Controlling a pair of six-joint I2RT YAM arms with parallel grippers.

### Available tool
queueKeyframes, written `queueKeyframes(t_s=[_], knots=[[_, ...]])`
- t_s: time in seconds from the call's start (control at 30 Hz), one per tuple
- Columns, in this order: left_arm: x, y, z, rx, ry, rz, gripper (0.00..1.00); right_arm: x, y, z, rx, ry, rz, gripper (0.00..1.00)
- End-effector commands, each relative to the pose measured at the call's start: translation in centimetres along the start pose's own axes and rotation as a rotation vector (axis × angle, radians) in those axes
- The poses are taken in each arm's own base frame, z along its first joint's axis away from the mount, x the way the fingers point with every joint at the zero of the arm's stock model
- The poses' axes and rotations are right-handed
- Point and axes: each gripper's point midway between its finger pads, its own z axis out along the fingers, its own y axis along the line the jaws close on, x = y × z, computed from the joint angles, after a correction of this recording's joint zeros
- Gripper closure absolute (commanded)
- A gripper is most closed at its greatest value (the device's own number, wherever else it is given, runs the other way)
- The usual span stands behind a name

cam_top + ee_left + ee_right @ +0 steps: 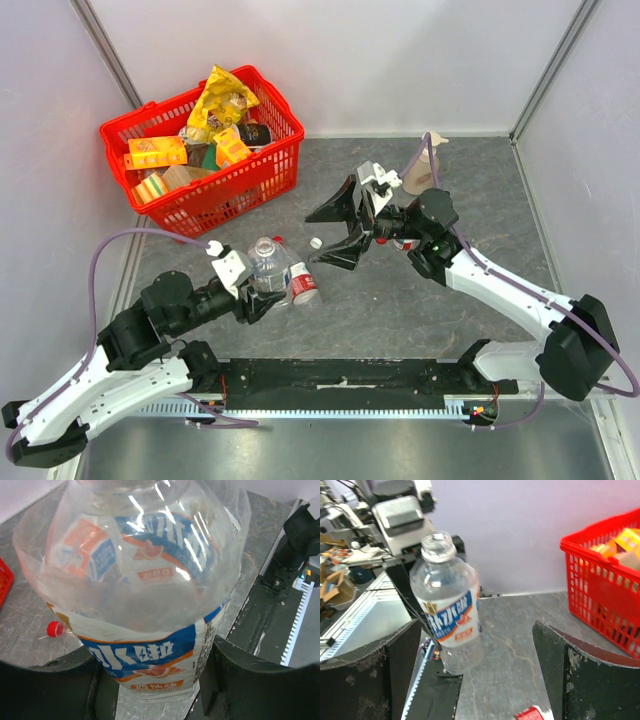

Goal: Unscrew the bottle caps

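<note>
My left gripper is shut on the body of a clear bottle with a white, blue and red label. It holds the bottle roughly upright. The bottle has a bare, open neck with no cap on it. My right gripper stands wide open a little to the bottle's right, with nothing between its fingers. A white bottle cap shows just off its fingertips. A second bottle with a red cap on it lies on the table beside the held bottle.
A red basket full of packets stands at the back left. The beige pump soap bottle stands behind the right arm. A black rail runs along the near table edge between the arm bases.
</note>
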Motion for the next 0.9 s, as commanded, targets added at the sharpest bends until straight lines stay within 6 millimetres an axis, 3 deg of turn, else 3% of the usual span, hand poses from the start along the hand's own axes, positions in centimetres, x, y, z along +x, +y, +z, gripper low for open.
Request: queueKeyframes(t_s=[0.0, 0.17, 0.4, 0.87], knots=[[-0.3, -1.7, 0.6, 0.095, -0.004, -0.001, 0.98, -3.9, 3.5, 0.6, -0.176, -0.084, -0.04, 0.02], [0.2, -2.3, 1.1, 0.13, 0.029, -0.004, 0.98, -4.2, 4.5, 1.5, -0.219, -0.095, -0.019, 0.03], [0.5, -2.6, 1.4, 0.147, 0.049, -0.006, 0.98, -4.0, 5.3, 2.9, -0.251, -0.096, 0.002, 0.12], [0.8, -2.8, 1.5, 0.163, 0.058, -0.007, 0.98, -2.4, 5.6, 5.7, -0.25, -0.042, 0.032, 0.26]])
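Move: The open neck of the uncapped bottle, gripped by the left hand, is about 9 cm to the right hand's left and 4 cm back, near its height. The white cap lies on the table some 18 cm ahead, 2 cm right and 31 cm below the right hand; the lying red-capped bottle is about 11 cm ahead, 2 cm left and 29 cm down. From the left hand, the neck stands roughly 10 cm straight above. The uncapped bottle, still upright in the left hand's steady grip, is carried about 3 cm right, down and slightly back, turning a little clockwise. To meet its neck the wide-open right hand draws back some 5 cm, goes left 4 cm and rises 3 cm, the rise ending early; it swings nearly 15 degrees counter-clockwise and its fingers partly close, without a visible grip. ##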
